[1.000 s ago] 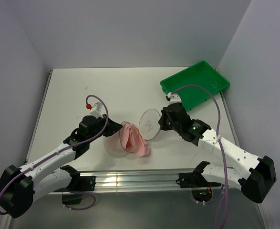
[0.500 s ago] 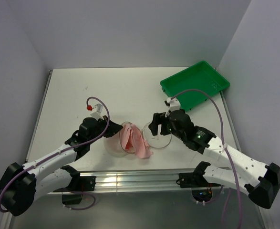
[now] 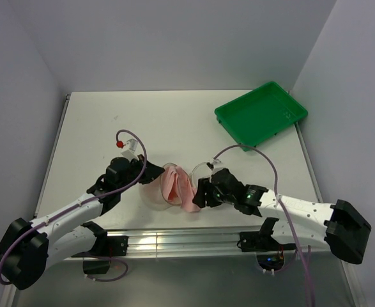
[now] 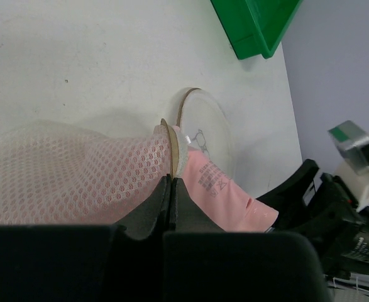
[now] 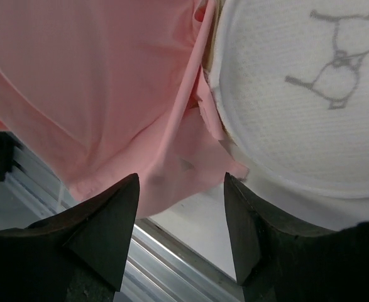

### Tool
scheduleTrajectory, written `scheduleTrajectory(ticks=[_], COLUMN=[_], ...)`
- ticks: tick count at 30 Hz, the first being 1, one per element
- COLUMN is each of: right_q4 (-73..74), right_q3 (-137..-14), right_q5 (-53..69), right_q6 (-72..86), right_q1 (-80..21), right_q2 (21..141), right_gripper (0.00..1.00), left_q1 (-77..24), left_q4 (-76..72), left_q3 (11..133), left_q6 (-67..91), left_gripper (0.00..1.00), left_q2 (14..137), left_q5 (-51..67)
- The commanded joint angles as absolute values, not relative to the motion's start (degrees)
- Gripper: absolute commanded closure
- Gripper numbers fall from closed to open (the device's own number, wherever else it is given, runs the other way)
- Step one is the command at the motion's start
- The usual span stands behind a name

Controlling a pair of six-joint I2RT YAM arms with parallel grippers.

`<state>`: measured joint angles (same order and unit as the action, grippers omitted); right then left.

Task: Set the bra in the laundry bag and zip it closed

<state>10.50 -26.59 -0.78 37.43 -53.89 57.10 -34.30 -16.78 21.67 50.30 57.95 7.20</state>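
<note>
The laundry bag (image 3: 154,194) lies opened near the table's front edge, its left mesh half showing pink through it. Its right half (image 3: 202,171) is tilted up, with the dark mark on its face (image 5: 335,63). The salmon-pink bra (image 3: 178,187) sits between the halves, part inside the left half and its near edge spilling out (image 5: 90,82). My left gripper (image 3: 150,173) is shut on the bag's rim (image 4: 171,135) where the halves meet. My right gripper (image 3: 198,194) hovers open over the bra's loose near corner (image 5: 181,182), with nothing between its fingers.
A green tray (image 3: 261,114) stands at the back right, also visible in the left wrist view (image 4: 259,22). The metal rail (image 5: 171,251) along the table's front edge runs just below my right gripper. My right arm (image 4: 335,214) lies close to the bag on its right side.
My right gripper let go of the bag's right half, which stayed tilted. It opened and moved left and nearer, down over the bra's loose edge. The left gripper stayed put.
</note>
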Motion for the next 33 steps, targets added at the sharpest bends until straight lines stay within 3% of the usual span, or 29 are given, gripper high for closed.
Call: scheduleTrajectory(ticks=[1,4,7,11,13,17,21,33], right_q4=[-3.30,-6.76,-10.45,-7.49,-5.20,-3.51,-12.99,-32.70], right_q3=[-25.40,-24.44,-23.29,-24.43,-25.75,-28.30,-29.70,-33.57], right_q5=[1.30,2.37,2.55,-1.47,-4.03,-8.43,-9.84,-15.38], right_q6=[46.13,48.25,49.92,50.01,49.05,46.67,47.02,53.26], right_q1=[-55.63,-56.42,-56.78,-56.95,-57.39,-58.27,-58.18,-60.11], right_q2=[61.42,63.71,65.12,63.91,62.32,58.54,60.90,86.47], right_gripper=[0.37,0.41,0.60,0.95,1.00,1.00,1.00,1.00], left_q1=[-34.10,-34.01,-34.10,-34.01,-34.01,-34.10,-34.01,-34.01], left_q4=[-20.39,-20.48,-20.48,-20.83,-20.92,-21.53,-22.06,-22.50], left_q3=[22.24,22.24,22.24,21.80,21.71,21.62,22.06,22.77], left_q6=[49.57,49.57,49.48,49.66,49.66,49.83,50.18,50.71], left_gripper=[1.00,1.00,1.00,1.00,1.00,1.00,1.00,1.00], left_q2=[57.30,57.48,57.48,57.31,57.22,57.65,58.62,59.59], left_q5=[8.70,9.05,9.23,9.32,9.58,10.19,11.07,13.36])
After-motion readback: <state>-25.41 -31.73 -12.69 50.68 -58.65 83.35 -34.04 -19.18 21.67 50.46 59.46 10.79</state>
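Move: The bra's loose end spills from the bag's mouth about 4 cm left of the open right hand, roughly 1 cm back and slightly lower. The mouth's rim stands some 11 cm left and 6 cm ahead of the right hand, near its height; the bag's round flap is about 12 cm straight ahead and a little lower. From the left hand, already pinching the rim, the loose end lies some 11 cm right, 9 cm back and 7 cm down. The right fingers shut on the bra's loose end after reaching about 4 cm left and slightly down, then carry the cloth left and forward in an arc towards the bag's mouth, rising about 7 cm and dipping again at the end, while the wrist turns some 20 degrees. The left hand keeps its pinch on the rim, nearly in place. ##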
